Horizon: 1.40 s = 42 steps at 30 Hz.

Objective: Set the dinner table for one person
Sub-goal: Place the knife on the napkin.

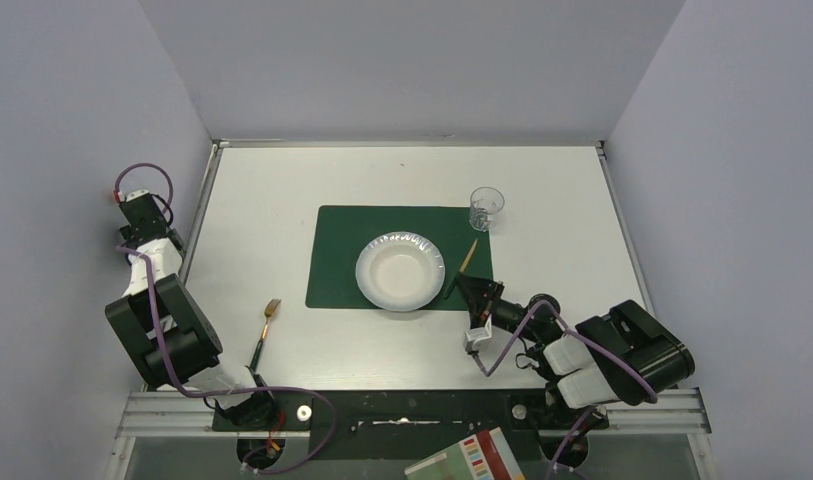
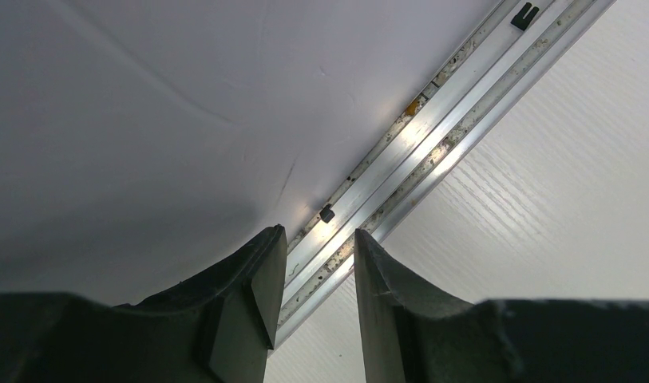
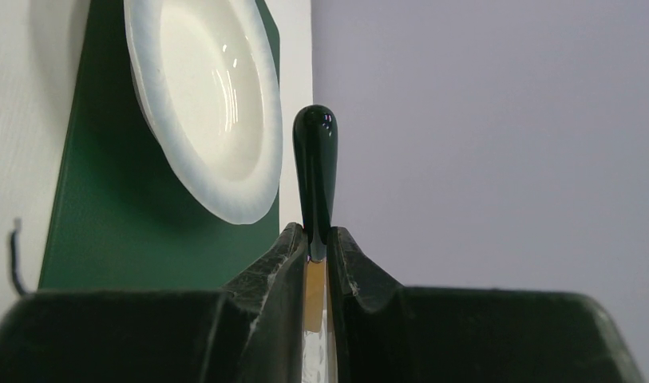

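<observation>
The white dinner table (image 1: 272,185) carries a dark green placemat (image 1: 334,255) with a white deep plate (image 1: 400,272) on it. A clear glass (image 1: 486,208) stands on the mat's far right corner. A fork (image 1: 266,330) with a gold head and dark handle lies left of the mat. At the mat's right edge, beside the plate, my right gripper (image 1: 469,287) (image 3: 317,231) is shut on a slim utensil (image 3: 314,171); its dark handle juts past the fingertips and its gold end (image 1: 470,254) points toward the glass. My left gripper (image 1: 142,212) (image 2: 318,235) hangs open and empty over the table's left rail.
A metal rim (image 2: 401,152) runs along the table's left side under the left fingers, with the grey wall right behind it. Purple cables loop off both arms. A coloured booklet (image 1: 472,460) lies below the table's near edge.
</observation>
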Motion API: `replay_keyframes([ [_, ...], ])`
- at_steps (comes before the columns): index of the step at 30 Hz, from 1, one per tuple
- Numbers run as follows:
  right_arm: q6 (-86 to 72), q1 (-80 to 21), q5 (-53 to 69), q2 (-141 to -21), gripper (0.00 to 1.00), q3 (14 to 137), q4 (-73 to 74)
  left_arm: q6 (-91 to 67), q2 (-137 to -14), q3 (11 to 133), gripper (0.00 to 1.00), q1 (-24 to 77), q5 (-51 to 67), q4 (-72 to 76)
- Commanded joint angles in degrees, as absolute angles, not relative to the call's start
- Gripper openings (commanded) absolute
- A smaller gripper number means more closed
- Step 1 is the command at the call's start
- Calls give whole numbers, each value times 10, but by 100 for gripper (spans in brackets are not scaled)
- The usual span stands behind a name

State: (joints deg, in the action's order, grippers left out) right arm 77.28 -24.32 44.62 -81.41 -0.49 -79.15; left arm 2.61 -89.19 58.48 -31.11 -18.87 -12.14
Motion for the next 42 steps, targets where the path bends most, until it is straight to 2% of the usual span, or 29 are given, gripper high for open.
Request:
replay_keyframes([
  [1,793,-235,464,-813,1,-103,-820,29,-875,594,36,-312,-192,-96],
  [3,789,-232,459,-809,18,-103,-824,30,-875,593,36,-312,-192,-96],
  [4,787,-229,459,-806,17,-103,-826,30,-875,593,36,-312,-192,-96],
  [5,783,-227,459,-805,9,-103,-828,30,-875,594,36,-312,-192,-96],
  [6,777,-226,457,-803,5,-103,-831,30,-875,595,36,-312,-193,-96],
  [7,774,-226,453,-800,7,-103,-830,30,-875,595,36,-312,-192,-97],
  [10,761,-222,448,-797,28,-105,-825,30,-875,597,36,-312,-191,-98],
  [12,753,-220,448,-799,32,-103,-827,30,-874,597,36,-312,-192,-98],
  [16,738,-219,454,-797,79,-103,-837,30,-874,596,36,-312,-193,-98],
  [17,738,-219,457,-796,82,-103,-841,30,-874,596,36,-312,-193,-98],
  [20,742,-219,463,-798,76,-103,-844,30,-876,598,36,-312,-194,-99],
  [23,715,-219,461,-798,87,-101,-870,30,-877,598,36,-312,-195,-99],
  [26,671,-218,428,-796,87,-79,-906,31,-877,597,36,-312,-195,-99],
  [29,549,-224,305,-794,82,-11,-941,31,-878,597,36,-312,-198,-98],
  [31,471,-246,146,-794,78,62,-932,31,-878,598,36,-312,-199,-98],
  [33,442,-274,-32,-791,77,159,-852,31,-881,598,36,-312,-201,-98],
  [34,428,-286,-124,-793,72,220,-778,31,-881,599,36,-312,-201,-98],
  [36,375,-299,-236,-812,64,402,-466,31,-882,598,36,-312,-199,-98],
  [37,331,-288,-218,-838,61,504,-270,31,-882,599,36,-312,-198,-99],
  [38,292,-266,-149,-870,98,600,-43,31,-883,599,36,-312,-198,-100],
  [40,182,-220,31,-927,98,752,162,31,-885,599,36,-312,-197,-101],
  [42,154,-168,237,-985,98,868,290,31,-887,600,36,-312,-199,-101],
])
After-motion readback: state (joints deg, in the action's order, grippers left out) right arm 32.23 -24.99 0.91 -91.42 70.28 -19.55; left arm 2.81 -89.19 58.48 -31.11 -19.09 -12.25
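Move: The knife is still in the right fingers, and its spot on the napkin, right of the plate, lies about 11 cm below this hand and some 3 cm ahead, straight in line sideways. The plate's middle is roughly 13 cm to the hand's left and 8 cm ahead; the glass stands some 22 cm ahead and 8 cm to its right. From the idle left hand, that spot is about 70 cm to the right, 7 cm back and 10 cm below. The knife, held clear above the napkin, is eased about a centimetre to the right and forward by the right hand, which then opens from nearly shut to wide and lets go. The empty hand lingers, then sweeps off fast, some 25 cm forward and 18 cm up, the wrist swinging clockwise from pointing left and tipping the fingers downward. ##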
